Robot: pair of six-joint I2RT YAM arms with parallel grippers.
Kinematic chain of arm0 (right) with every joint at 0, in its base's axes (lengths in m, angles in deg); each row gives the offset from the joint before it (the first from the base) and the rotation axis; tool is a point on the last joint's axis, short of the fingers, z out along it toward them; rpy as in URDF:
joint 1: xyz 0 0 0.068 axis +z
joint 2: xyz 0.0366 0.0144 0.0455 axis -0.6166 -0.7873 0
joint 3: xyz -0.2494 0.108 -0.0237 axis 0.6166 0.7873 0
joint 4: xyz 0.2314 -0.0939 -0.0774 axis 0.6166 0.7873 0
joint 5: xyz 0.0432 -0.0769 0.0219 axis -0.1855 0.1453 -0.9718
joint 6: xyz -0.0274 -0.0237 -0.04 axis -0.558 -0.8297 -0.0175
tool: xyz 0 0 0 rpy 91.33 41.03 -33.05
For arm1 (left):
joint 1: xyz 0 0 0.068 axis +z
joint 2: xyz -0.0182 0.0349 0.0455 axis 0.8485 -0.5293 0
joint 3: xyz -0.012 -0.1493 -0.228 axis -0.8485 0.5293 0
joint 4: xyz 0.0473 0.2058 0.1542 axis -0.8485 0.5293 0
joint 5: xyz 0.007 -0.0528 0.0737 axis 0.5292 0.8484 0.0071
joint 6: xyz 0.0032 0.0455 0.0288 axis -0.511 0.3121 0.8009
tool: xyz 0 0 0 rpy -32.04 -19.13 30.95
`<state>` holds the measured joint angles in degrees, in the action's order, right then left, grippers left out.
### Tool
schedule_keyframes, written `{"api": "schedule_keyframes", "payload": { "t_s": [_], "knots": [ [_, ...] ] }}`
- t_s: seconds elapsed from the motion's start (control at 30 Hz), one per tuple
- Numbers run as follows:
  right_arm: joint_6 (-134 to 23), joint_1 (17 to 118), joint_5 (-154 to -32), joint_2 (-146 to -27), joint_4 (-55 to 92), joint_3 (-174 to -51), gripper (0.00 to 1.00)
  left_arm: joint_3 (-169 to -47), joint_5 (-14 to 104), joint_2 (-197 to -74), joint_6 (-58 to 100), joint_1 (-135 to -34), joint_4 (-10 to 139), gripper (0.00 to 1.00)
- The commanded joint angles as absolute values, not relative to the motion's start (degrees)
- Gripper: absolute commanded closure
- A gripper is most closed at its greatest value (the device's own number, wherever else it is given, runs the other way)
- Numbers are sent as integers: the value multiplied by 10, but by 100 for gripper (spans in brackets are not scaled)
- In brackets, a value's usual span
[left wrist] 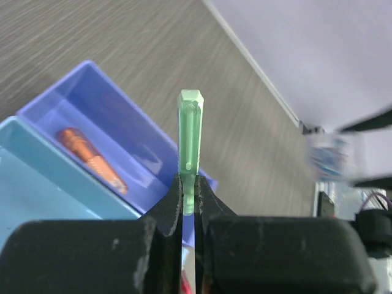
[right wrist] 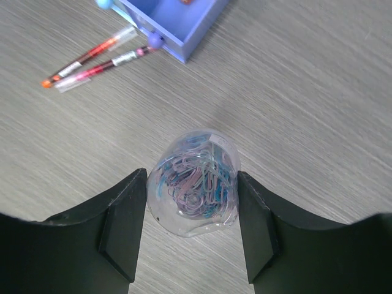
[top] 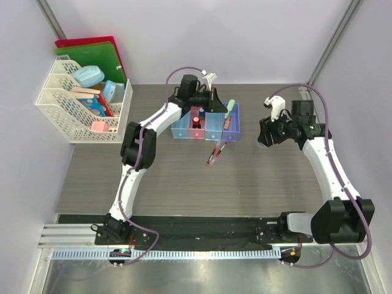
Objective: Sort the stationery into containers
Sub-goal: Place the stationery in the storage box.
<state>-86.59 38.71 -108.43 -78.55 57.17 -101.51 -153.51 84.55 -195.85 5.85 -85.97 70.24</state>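
Note:
The containers [top: 184,132] are a row of four joined bins at mid-table. My left gripper [top: 215,103] hovers over the row's right end, shut on a slim green piece [left wrist: 189,131] that sticks out past the fingertips. In the left wrist view that gripper [left wrist: 189,182] is above the purple bin [left wrist: 116,116], where an orange marker [left wrist: 92,158] lies. Right of the row, my right gripper [right wrist: 192,179] is shut on a clear lump [right wrist: 195,180] full of coloured paper clips, pads against both its sides. Two red-and-black pens [top: 215,153] lie just in front of the bins.
A white lattice rack [top: 79,109] with boxes stands at the back left, with green and red folders [top: 92,52] behind it. Two small round knobs are fixed on the fronts of the bins. White walls close in the table on three sides.

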Motion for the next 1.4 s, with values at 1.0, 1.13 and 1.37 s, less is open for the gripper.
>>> {"api": "schedule_keyframes", "payload": {
  "t_s": [1.0,1.13,1.37],
  "knots": [
    [-803,389,-1324,-729,548,-1077,82,-1455,814,-1839,373,-871,807,54],
    [-770,389,-1379,-759,533,-1101,82,-1267,686,-1723,551,-923,807,45],
    [-715,369,-1496,-820,533,-1162,82,-1031,602,-1555,592,-986,710,41]
  ]
}}
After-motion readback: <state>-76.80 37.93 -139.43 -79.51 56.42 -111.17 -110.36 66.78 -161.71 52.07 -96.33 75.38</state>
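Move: The left hand, holding the green highlighter, has the storage box's purple compartment about 2 cm ahead, 4 cm right and 9 cm below; the orange highlighter lying in it is 2 cm ahead, 2 cm right and 10 cm below. The blue compartment is 2 cm ahead, 3 cm left, and the two pens lie some 12 cm back, 2 cm left. From the right hand, gripping the paper-clip tub, the purple compartment is roughly 15 cm ahead, 12 cm left and 9 cm down, the pens 4 cm ahead, 17 cm left. The left hand sinks about 5 cm while edging a little forward over the purple compartment, opens to let go of the green highlighter, then pulls back some 17 cm and slightly left towards the two pens, its fingers opening further and the wrist swinging around strongly. Meanwhile the right hand keeps its grip on the paper-clip tub and carries it about 10 cm up and 8 cm left, first drawing slightly back, while it rolls its left side up by some 25 degrees. ##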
